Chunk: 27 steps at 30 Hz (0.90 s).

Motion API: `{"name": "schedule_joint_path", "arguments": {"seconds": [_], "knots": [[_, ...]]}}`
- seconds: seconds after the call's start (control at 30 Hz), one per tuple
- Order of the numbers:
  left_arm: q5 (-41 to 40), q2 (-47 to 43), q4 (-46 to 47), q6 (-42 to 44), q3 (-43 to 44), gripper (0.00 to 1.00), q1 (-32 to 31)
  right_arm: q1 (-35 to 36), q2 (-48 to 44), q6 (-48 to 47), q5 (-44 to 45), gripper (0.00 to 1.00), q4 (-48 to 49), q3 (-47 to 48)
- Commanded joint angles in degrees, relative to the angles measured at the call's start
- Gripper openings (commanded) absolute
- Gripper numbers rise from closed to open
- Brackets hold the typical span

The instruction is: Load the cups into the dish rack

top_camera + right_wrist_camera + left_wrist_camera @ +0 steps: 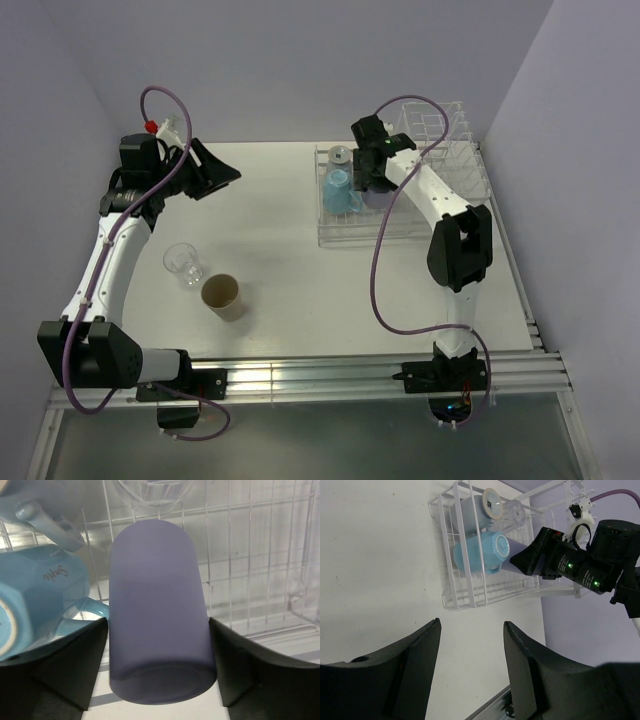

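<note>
My right gripper (158, 622) is opening around the lavender tumbler (157, 615), one finger at each side, as it lies over the flat tray of the white wire dish rack (250, 555). A light blue mug (40, 590) lies just left of it, with a second mug (50, 525) and a clear glass (150, 492) beyond. From above, the right gripper (372, 190) is over the rack (400, 235). A clear glass (184, 262) and a tan cup (222, 297) stand on the table at the near left. My left gripper (225, 175) hovers open and empty at the far left.
The rack's tall upright dividers (440, 125) rise at the far right. In the left wrist view, the rack (460, 592) holds the blue mug (480, 555) and the right arm's wrist (570, 565) reaches over it. Walls close in on both sides and behind the table.
</note>
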Motion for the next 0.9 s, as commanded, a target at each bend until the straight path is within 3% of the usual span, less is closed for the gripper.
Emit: {"name": "schedule_joint_path", "arguments": {"seconds": [0.0,0.1,0.57,0.87], "knots": [[0.5,0.1,0.5,1.6,1.9,0.59,-0.3,0.4,1.5,0.3,1.6,0.91,-1.3,2.8],[0.4,0.3,0.5,1.6,1.8,0.59,-0.3,0.4,1.4,0.3,1.5,1.0,-1.3,2.9],[0.2,0.3,1.0,1.6,1.1,0.59,-0.5,0.4,0.0,0.2,1.8,1.0,-1.8,4.8],[-2.4,-0.3,-1.8,2.5,2.0,0.59,-0.6,2.8,-6.1,0.3,1.8,1.0,-1.2,5.5]]}}
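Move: Within the right hand's fingers is the purple cup, base end nearest, its middle some 3 cm ahead and 3 cm below the hand, over its place in the dish rack. The light-blue mug lies about 8 cm to the left and 2 cm ahead, the grey-blue mug about 8 cm left and 9 cm ahead, and a clear glass roughly 10 cm straight ahead. From the left hand, the purple cup is some 33 cm right, 9 cm farther out and 18 cm lower. Opening wide, the right hand's fingers let go of the purple cup over the dish rack. The hand first sinks barely a centimetre, then turns back and rises about 2 cm away from the rack floor, edging slightly left at the end, towards the light-blue mug's side, with hardly any turn of the wrist. ##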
